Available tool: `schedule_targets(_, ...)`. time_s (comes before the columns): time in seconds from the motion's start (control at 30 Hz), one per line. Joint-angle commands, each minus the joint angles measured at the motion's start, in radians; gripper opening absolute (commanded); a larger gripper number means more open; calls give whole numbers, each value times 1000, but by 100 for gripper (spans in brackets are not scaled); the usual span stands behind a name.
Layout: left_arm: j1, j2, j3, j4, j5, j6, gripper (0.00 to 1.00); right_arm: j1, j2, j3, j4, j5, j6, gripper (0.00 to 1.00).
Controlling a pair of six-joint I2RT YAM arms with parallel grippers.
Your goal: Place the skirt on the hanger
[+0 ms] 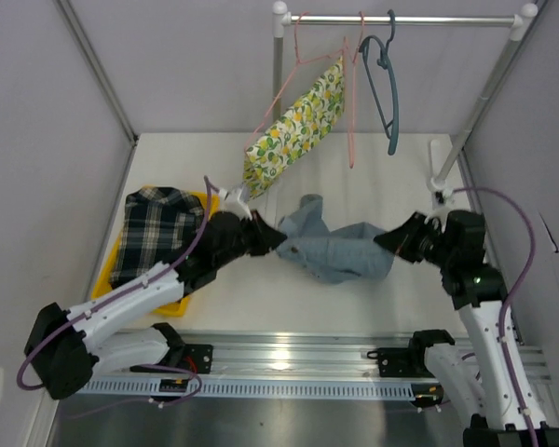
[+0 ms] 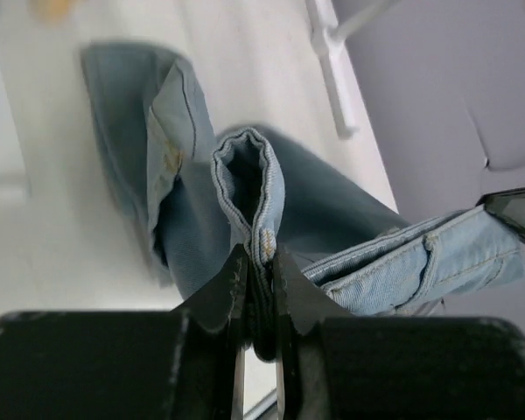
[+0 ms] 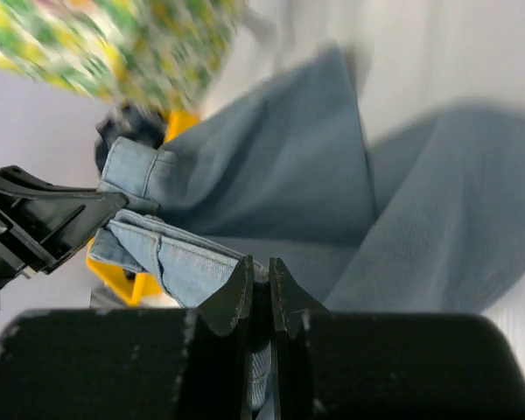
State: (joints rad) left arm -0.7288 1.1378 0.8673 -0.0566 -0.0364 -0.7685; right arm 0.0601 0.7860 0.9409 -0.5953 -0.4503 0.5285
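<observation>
The lemon-print skirt (image 1: 298, 126) hangs slanted on a thin pink hanger (image 1: 278, 101) hooked on the rail (image 1: 401, 19) at the back; it shows blurred in the right wrist view (image 3: 96, 44). Neither gripper touches the lemon-print skirt or the hanger. Below it, a blue denim skirt (image 1: 340, 251) is stretched between both grippers above the table. My left gripper (image 1: 278, 240) is shut on the denim skirt's waistband. My right gripper (image 1: 384, 244) is shut on a folded denim edge (image 3: 260, 276) at the waistband's other end.
A second pink hanger (image 1: 351, 130) and a thicker blue-grey hanger (image 1: 388, 93) hang on the same rail. A dark plaid shirt (image 1: 154, 233) lies on a yellow tray (image 1: 172, 303) at the left. The rack's post (image 1: 475, 112) stands at the back right.
</observation>
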Motion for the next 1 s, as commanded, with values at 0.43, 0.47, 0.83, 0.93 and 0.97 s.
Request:
schedule_targets(0.43, -107, -225, -436, -64, -243, -134, 68, 142, -332, -409, -109, 283, 166, 0)
schedule_targets(0.47, -107, -227, -429, -119, -255, -135, 68, 145, -324, -409, -98, 286, 168, 0)
schedule_targets(0.83, -107, -84, -323, -60, -116, -92, 78, 225, -274, -410, -41, 335, 186, 1)
schedule_targets(0.93, -109, 7, -283, -26, -65, -49, 78, 244, -265, -401, -41, 349, 182, 1)
schedule_targets(0.97, -113, 2, -290, -11, -48, -48, 77, 245, -261, -398, -41, 349, 180, 1)
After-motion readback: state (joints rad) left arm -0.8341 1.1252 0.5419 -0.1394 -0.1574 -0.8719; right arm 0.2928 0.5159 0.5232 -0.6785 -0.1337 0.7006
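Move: I hold the blue denim skirt by both ends of its waistband, lower part trailing. For my left hand, the table spot for its corner is about 7 cm back, 5 cm left and 18 cm down; the yellow tub stands some 30 cm left, about level fore-and-aft, and the lemon-print skirt hangs roughly 15 cm ahead, 4 cm right. For my right hand, its spot is about 7 cm back and 18 cm down; the right rack foot is some 15 cm ahead, 14 cm right. I swing both hands down and back together, some 15 cm down and 7 cm back, tipping the fingers about 15 degrees further down, to lay the waistband on the table towards me. My left fingers then open wide and let go of their corner as that hand slides left, finally easing part of the way back right; my right hand slows low down and keeps its pinch. ##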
